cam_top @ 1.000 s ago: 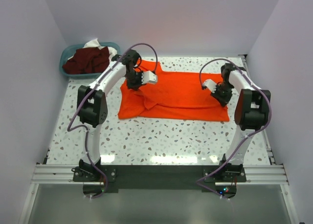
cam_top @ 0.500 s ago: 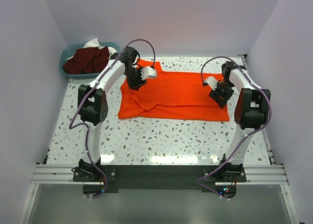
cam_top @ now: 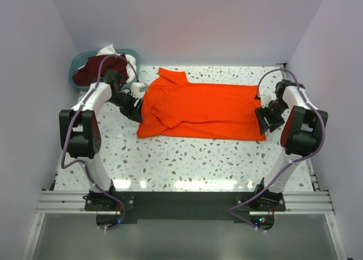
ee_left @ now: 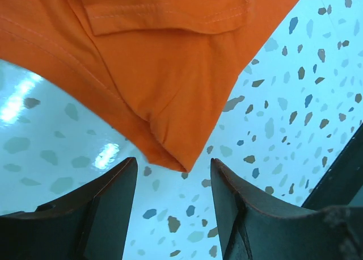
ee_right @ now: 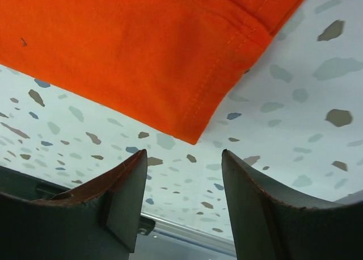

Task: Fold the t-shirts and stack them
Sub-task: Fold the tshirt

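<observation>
The bright orange-red t-shirt lies spread across the middle of the table, its collar end to the left. My left gripper is raised just off the shirt's left edge. In the left wrist view it is open, with a folded corner of the orange shirt just beyond the fingertips and nothing between them. My right gripper is at the shirt's right hem corner. The right wrist view shows it open too, the hem corner just ahead and apart from it. Dark maroon shirts and white cloth fill the basket.
The teal plastic basket stands at the back left corner, just behind my left arm. The speckled table runs bare in front of the shirt. White walls close in on both sides and at the back. A metal rail crosses the near edge.
Both grippers have opened and let go of the orange shirt. The left one swung out past the shirt's left edge, the right one out to the right hem corner. The shirt now lies flatter.
</observation>
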### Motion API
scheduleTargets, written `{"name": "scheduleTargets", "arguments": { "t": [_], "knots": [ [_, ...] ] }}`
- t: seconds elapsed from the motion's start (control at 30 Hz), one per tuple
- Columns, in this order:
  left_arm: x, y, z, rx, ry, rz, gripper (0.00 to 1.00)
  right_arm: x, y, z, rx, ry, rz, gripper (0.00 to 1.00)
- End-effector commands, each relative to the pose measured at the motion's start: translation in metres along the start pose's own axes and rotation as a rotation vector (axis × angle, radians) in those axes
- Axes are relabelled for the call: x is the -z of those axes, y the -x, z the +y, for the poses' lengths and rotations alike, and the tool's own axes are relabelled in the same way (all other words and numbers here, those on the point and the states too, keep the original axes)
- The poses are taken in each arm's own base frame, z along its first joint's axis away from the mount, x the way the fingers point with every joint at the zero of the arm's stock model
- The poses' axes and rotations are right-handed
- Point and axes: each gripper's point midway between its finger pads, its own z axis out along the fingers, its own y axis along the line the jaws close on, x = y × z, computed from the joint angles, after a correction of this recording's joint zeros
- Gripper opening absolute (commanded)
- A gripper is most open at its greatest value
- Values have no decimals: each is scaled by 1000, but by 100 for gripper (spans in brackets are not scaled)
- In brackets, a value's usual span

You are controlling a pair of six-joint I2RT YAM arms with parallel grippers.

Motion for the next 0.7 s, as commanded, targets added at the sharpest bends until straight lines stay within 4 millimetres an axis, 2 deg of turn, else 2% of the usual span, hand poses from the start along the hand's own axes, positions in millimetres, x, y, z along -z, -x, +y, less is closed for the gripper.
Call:
{"name": "scheduleTargets", "arguments": {
  "t": [0.0,0.17,0.37,0.53,0.67],
  "knots": [
    [-4,9,-12,80,-52,-72,60,-7,-2,12,-108,42,7,58],
    [-13,1,-11,121,-56,-59,60,-16,-4,4,-141,30,25,56],
    [-26,-17,-8,173,-61,-3,60,-28,-10,7,-159,50,56,53],
    [-31,-31,-8,183,-61,41,60,-35,-11,8,-160,56,64,45],
    [-36,-40,-12,197,-82,59,59,-36,-11,6,-163,54,65,32]
  ]
}}
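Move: The shirt's near right corner is almost under my right hand, about 2 cm back, 1 cm left and 4 cm down; the folded shirt's far right corner lies roughly 15 cm ahead and 4 cm left. From my left hand, the near left corner is some 6 cm back, 2 cm right and 8 cm below. The sleeve flap is about 10 cm to that hand's right and level with it, and the basket about 18 cm ahead and 11 cm left. I bring both hands down and back to the shirt's two near corners. My right hand sinks about 4 cm, easing 2 cm back and turning slightly clockwise, its fingers closing partway around its corner and starting to nip the cloth. My left hand drops some 4 cm and draws back 3 cm, tilting about 10 degrees, its fingers still open and short of its corner. ##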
